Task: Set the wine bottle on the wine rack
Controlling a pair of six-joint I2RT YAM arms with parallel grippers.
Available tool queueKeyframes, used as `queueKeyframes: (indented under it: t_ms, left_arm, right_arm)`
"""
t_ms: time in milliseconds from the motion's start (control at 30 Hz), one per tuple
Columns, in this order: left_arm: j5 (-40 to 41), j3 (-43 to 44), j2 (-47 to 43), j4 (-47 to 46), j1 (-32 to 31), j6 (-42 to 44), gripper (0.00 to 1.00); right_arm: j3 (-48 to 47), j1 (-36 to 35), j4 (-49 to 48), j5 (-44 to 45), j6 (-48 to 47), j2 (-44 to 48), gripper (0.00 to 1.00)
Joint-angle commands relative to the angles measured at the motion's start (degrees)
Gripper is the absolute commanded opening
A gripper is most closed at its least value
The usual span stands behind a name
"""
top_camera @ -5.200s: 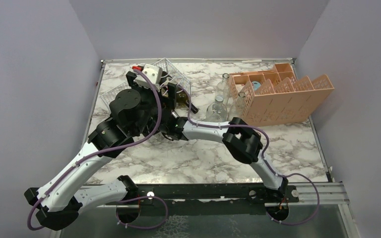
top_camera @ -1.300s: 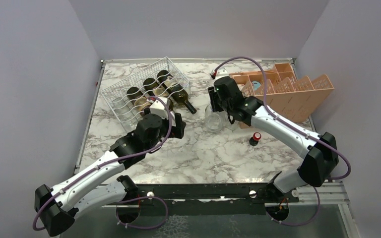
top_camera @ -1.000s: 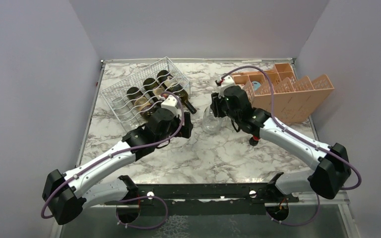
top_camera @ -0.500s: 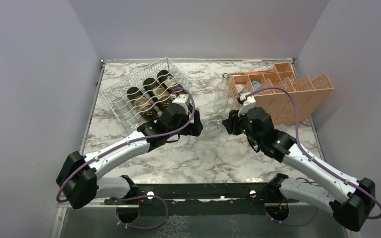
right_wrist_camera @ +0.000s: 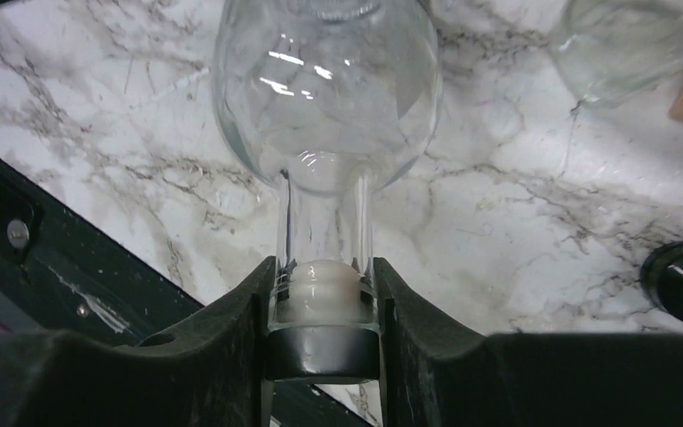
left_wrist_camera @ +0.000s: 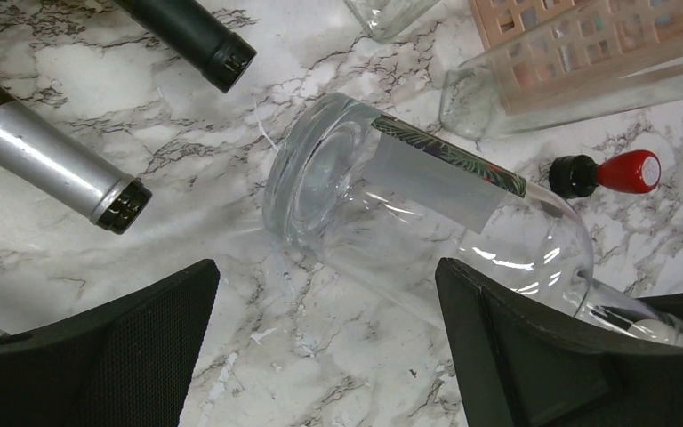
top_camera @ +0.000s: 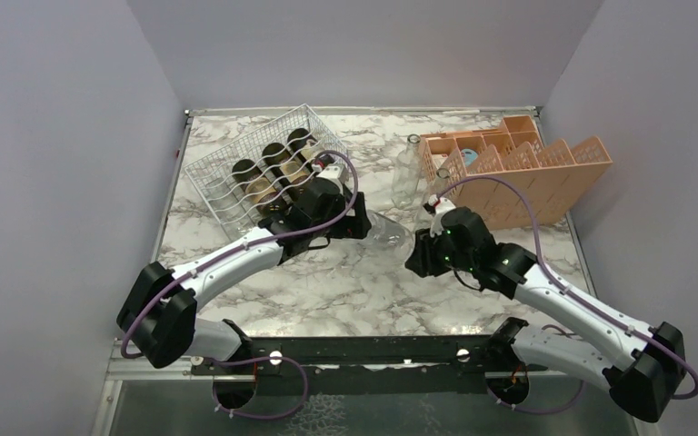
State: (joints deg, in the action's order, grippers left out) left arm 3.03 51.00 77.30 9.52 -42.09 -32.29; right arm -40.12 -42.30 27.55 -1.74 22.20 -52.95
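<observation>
The wine bottle is clear glass with a pale label and a pale stopper. It lies tipped over between my two grippers. My right gripper is shut on its stoppered neck, and its body points away from that gripper. My left gripper is open and empty, and the bottle's base sits just beyond its fingertips. The white wire wine rack stands at the back left and holds several dark bottles.
An orange divided crate stands at the back right, with clear glass bottles beside it. A red-topped stopper lies on the marble near the right gripper. Two dark bottle necks stick out of the rack towards the left gripper.
My right gripper has pulled the clear bottle by its neck towards the near edge, and the bottle has tipped from upright. My left gripper has reached right, up to the bottle's base.
</observation>
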Motion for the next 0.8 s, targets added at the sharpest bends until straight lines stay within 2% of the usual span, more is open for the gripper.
queueKeyframes:
  t_ms: [0, 267, 533, 633, 767]
  left_arm:
    - [-1.0, 1.5, -1.5, 0.1, 1.4, 0.9, 0.99]
    - [0.2, 0.8, -4.6, 2.0, 3.0, 2.1, 0.99]
    - [1.2, 1.0, -8.1, 4.1, 4.5, 3.7, 0.99]
    - [2.0, 1.2, -9.5, 5.0, 5.0, 4.1, 0.99]
    - [2.0, 1.0, -11.5, 5.4, 5.3, 4.2, 0.99]
  right_arm:
    - [0.9, -0.3, 1.1, -6.6, 1.8, -3.5, 0.01]
    - [3.6, -0.5, -3.5, -11.4, 2.7, -11.7, 0.01]
    - [3.7, -1.9, -7.3, -8.5, 4.5, -21.6, 0.02]
    - [3.6, -2.8, -9.0, -6.5, 5.4, -24.6, 0.07]
    - [2.9, -3.4, -10.4, -3.9, 5.2, -27.4, 0.20]
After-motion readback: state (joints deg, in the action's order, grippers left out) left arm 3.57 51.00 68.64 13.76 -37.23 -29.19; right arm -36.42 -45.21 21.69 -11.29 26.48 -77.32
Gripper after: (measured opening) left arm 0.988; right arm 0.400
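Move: The right gripper holds the clear wine bottle by its neck, tilted with its base about 14 cm ahead and 8 cm to the left, down at table level; the place for the neck is about 4 cm back, 2 cm left and some 13 cm below. The red-capped stopper stands about 5 cm ahead and 12 cm right. For the left gripper, the clear bottle's middle lies about level, 6 cm right and 7 cm lower. Keep the right fingers shut on the clear bottle's neck and lower it about 11 cm towards the table, drawing back some 4 cm and a little left while the fingers tip roughly 25 degrees steeper, so the bottle leans over about its base. Meanwhile bring the open left gripper up and left about 6 cm, away from the bottle. ##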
